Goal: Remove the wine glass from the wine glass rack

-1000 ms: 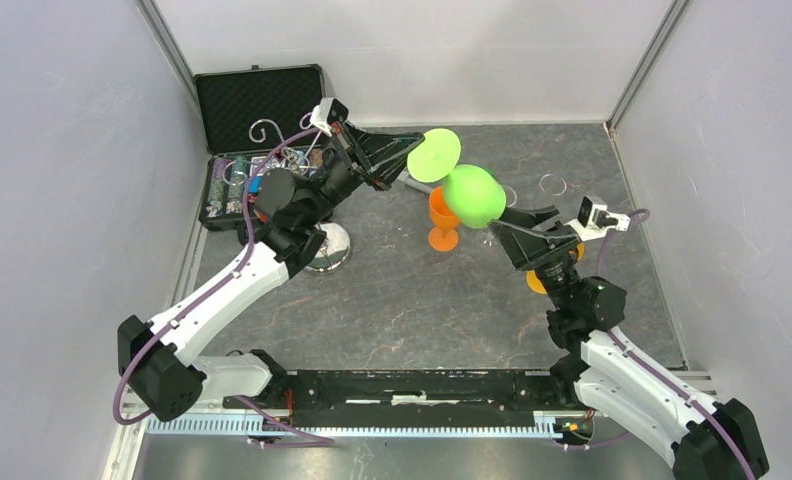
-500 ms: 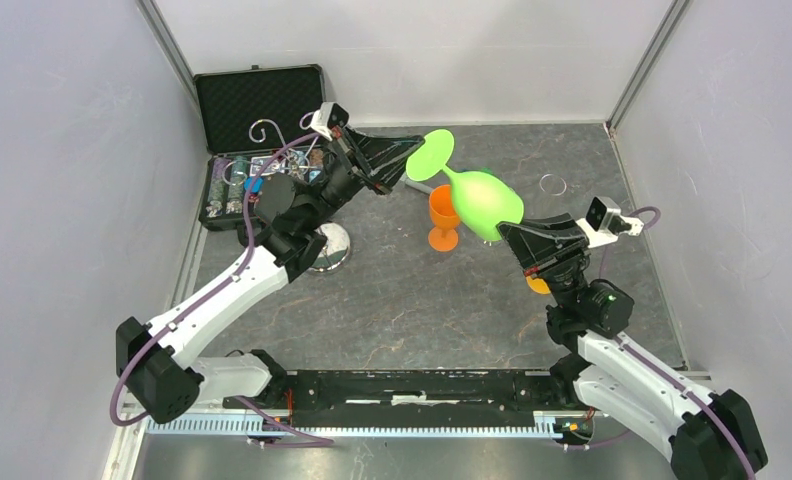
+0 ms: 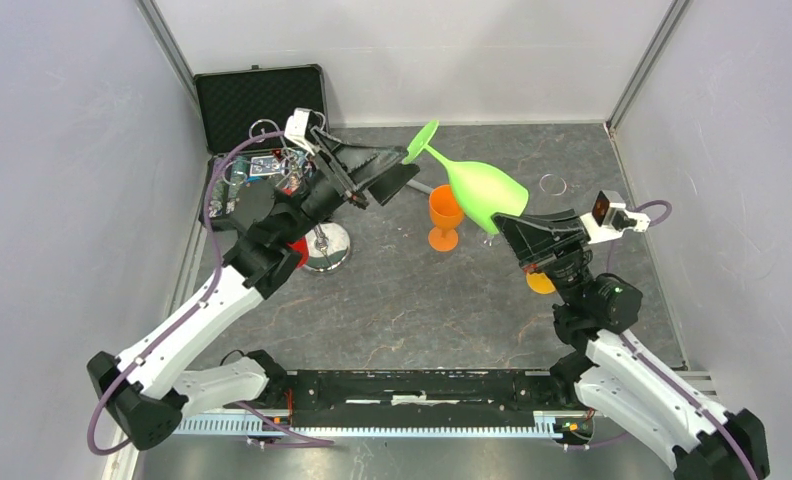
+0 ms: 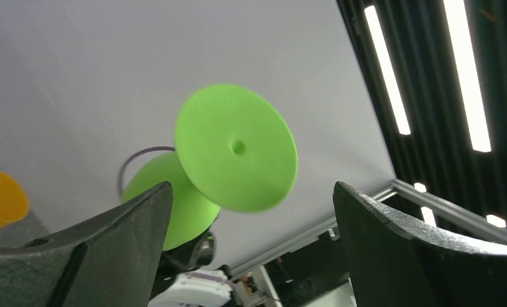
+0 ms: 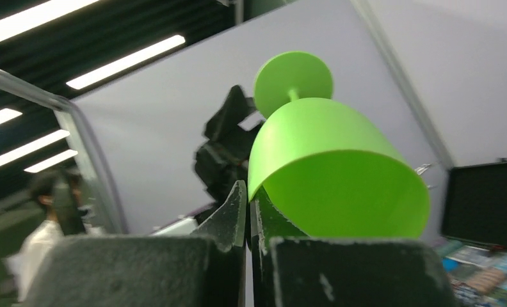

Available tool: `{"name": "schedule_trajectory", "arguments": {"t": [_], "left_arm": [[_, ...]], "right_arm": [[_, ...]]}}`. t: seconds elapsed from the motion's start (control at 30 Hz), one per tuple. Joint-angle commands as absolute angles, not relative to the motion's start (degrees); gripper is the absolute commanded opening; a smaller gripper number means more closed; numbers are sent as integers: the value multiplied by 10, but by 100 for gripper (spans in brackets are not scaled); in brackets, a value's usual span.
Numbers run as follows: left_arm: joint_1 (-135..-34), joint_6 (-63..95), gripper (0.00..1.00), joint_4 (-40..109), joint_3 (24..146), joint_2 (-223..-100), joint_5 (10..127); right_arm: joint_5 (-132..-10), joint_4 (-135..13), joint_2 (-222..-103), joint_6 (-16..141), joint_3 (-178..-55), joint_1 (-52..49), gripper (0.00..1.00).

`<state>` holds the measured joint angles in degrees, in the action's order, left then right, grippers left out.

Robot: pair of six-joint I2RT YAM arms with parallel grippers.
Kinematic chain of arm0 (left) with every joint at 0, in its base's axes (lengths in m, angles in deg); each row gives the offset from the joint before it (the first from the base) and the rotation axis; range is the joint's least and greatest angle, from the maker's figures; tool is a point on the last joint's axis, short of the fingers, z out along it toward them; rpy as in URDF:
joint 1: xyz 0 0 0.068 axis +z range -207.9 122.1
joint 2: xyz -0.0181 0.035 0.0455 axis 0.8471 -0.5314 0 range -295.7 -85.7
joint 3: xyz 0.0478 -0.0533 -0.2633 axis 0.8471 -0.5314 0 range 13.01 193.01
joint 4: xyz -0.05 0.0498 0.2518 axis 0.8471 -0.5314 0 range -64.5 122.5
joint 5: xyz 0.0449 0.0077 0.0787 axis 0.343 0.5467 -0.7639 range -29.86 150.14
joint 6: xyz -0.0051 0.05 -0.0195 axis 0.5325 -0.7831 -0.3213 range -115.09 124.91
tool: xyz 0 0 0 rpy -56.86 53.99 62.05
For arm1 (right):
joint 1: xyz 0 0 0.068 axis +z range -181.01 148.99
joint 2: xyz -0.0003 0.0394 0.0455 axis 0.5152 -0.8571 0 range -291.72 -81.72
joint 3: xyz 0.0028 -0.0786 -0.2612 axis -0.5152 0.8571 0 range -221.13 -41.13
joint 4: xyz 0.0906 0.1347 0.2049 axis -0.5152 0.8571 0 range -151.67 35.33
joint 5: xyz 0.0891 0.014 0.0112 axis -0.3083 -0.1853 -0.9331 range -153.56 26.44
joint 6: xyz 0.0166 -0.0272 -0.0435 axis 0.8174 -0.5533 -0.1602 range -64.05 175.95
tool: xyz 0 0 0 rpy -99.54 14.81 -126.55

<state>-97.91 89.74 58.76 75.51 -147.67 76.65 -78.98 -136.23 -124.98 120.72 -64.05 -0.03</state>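
A green wine glass (image 3: 482, 192) hangs in the air over the table, tilted, with its foot pointing up and left. My right gripper (image 3: 498, 224) is shut on the bowl's rim (image 5: 328, 166), one finger inside and one outside. My left gripper (image 3: 404, 172) stands open just left of the glass's foot (image 4: 238, 157), which floats free between and beyond its fingers. The wine glass rack (image 3: 329, 250), a silver stand with a round disc base, is behind my left arm, which hides much of it. A curled hook (image 3: 262, 128) shows above.
An orange wine glass (image 3: 445, 215) stands upright on the table under the green one. Another orange object (image 3: 540, 284) sits behind my right arm. An open black foam-lined case (image 3: 257, 100) with small items lies at the back left. A clear ring (image 3: 552, 184) lies at the back right.
My left gripper has opened and let go of the glass's foot. My right gripper has shut on the bowl's rim, and the glass has tilted further.
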Motion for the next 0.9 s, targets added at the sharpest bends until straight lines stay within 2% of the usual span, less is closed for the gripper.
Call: {"name": "schedule_trajectory", "arguments": {"t": [0.0, 0.07, 0.2, 0.33, 0.43, 0.67, 0.87], "left_arm": [[-980, 673, 99, 479, 749, -1436, 774], [-980, 562, 100, 388, 769, -1430, 800], [-980, 388, 100, 204, 798, -1403, 756], [-980, 282, 100, 131, 800, -1358, 727], [-980, 237, 100, 104, 800, -1335, 714], [-980, 205, 100, 105, 784, -1302, 684], [-980, 206, 100, 112, 770, -1296, 676]], "right_arm": [[-779, -1106, -1197, 1052, -737, -3, 0], [-748, -942, -1174, 966, -780, -3, 0], [-711, -703, -1160, 863, -861, -3, 0], [-754, -471, -1200, 757, -958, -3, 0], [-816, -356, -1224, 674, -993, -3, 0], [-917, -248, -1238, 541, -993, -3, 1], [-870, -197, -1260, 506, -1004, -3, 0]]}}
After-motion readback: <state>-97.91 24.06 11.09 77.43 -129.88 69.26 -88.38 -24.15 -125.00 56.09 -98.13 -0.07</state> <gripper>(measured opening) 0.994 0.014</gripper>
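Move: The right hand already holds the green wine glass by its rim, foot up. The orange glass, marking the table it is being brought down to, stands about 23 cm ahead of this hand, 8 cm left and 36 cm below. At similar depth, a clear glass stands 22 cm ahead, 3 cm right; a yellow glass 12 cm ahead, 13 cm right. From the already open left hand, the green glass's middle lies roughly 12 cm right, otherwise level. Right hand lowers green glass 17 cm, swinging its foot down some 80 degrees; open left hand withdraws down-left. ##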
